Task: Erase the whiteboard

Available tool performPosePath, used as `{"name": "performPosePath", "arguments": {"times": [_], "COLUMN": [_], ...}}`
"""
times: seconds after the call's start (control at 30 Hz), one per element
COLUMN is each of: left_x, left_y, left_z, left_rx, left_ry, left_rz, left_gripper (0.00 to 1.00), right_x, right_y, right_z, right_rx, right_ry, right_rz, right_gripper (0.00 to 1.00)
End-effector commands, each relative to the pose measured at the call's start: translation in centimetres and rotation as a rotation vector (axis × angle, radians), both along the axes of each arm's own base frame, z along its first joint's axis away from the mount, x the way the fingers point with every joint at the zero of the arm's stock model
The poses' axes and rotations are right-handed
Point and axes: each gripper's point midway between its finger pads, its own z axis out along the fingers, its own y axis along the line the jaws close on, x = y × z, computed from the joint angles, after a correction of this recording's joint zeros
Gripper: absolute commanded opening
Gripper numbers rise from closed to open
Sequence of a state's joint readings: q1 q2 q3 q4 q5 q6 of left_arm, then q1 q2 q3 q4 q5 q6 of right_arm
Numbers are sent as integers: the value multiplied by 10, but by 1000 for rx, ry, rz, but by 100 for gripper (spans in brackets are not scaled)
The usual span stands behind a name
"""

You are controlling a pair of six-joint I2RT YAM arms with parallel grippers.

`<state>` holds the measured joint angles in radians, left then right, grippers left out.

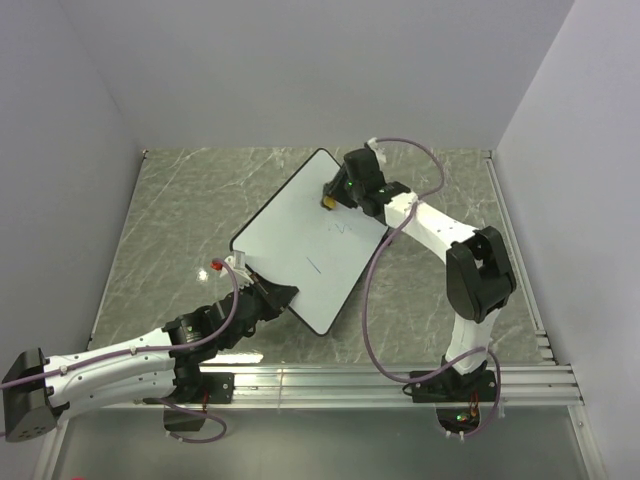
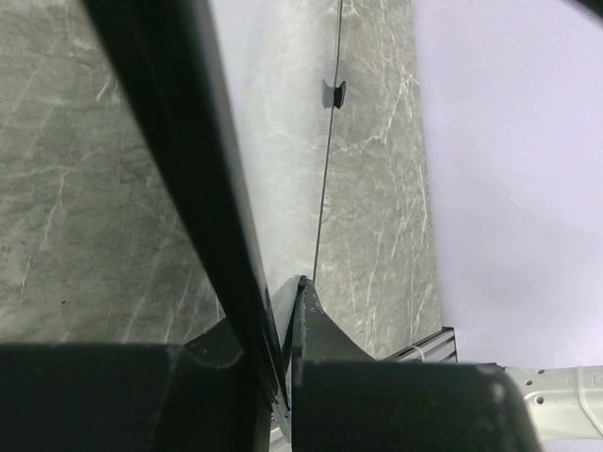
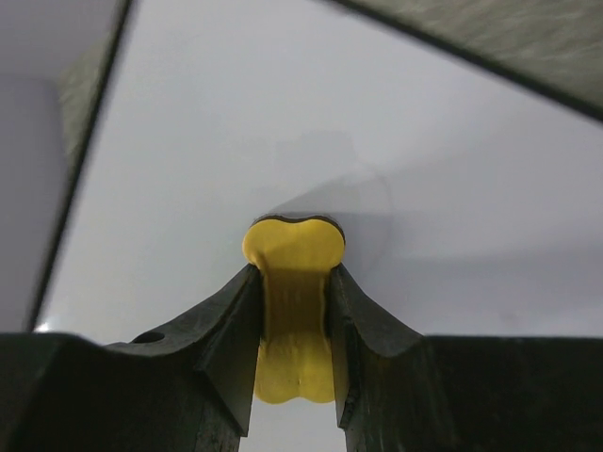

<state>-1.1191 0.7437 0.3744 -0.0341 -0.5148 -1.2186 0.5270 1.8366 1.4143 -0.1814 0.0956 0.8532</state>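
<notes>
The whiteboard [image 1: 295, 250] is held askew above the marble table, with faint blue marks [image 1: 345, 228] on its right half. My left gripper [image 1: 285, 296] is shut on the board's near-left edge. In the left wrist view the jaws [image 2: 275, 322] pinch the black rim [image 2: 188, 160], seen edge-on. My right gripper [image 1: 331, 197] is over the board's far corner, shut on a yellow bone-shaped eraser [image 3: 294, 252]. The eraser's head touches the white face [image 3: 283, 113].
Grey marble table [image 1: 180, 210] enclosed by white walls on three sides. Aluminium rails run along the near edge [image 1: 400, 378] and the right side [image 1: 512, 230]. A purple cable [image 1: 372, 300] loops from the right arm beside the board's right edge.
</notes>
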Motion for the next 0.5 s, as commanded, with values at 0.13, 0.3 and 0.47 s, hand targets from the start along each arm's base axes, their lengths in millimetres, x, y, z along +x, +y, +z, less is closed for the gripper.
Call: {"name": "performPosePath", "arguments": {"times": [0.13,0.3,0.47], "left_x": [-91,-92,-93], "left_y": [33,33,33], "left_z": [-108,-108,-108], "left_rx": [442,445,444], "left_ry": [277,275,272], "left_rz": [-402,-403,-402], "left_gripper": [1,0,0], "right_x": [-62,-66,-82], "right_y": [119,121,93], "right_z": [20,5,-19], "right_rx": [125,119,68], "right_ry": [115,147,185], "right_rz": [314,307,275], "right_gripper": [0,0,0]}}
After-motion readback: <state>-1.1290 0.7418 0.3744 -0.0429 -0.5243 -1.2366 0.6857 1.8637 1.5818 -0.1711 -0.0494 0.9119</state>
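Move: Off to the right hand's left, about 11 cm away, 4 cm back and 6 cm higher, lies the stretch of the tilted whiteboard's left edge that the held eraser goes for. The faint scribble is some 6 cm back and 3 cm right of this hand, 4 cm lower; the blue stroke about 18 cm back and 4 cm left, slightly lower. From the left hand that edge spot is roughly 24 cm ahead, level sideways and 7 cm up. Sweeping the pinched yellow eraser left and up the tilted whiteboard, the right hand goes quickly about 12 cm left and 8 cm up, easing some 4 cm back, towards the board's left edge, then starts back right and down by a centimetre. It turns counter-clockwise about 15 degrees and rolls its left side up as it goes; the eraser stays against the board, while the left hand keeps its pinch on the board's near edge. ##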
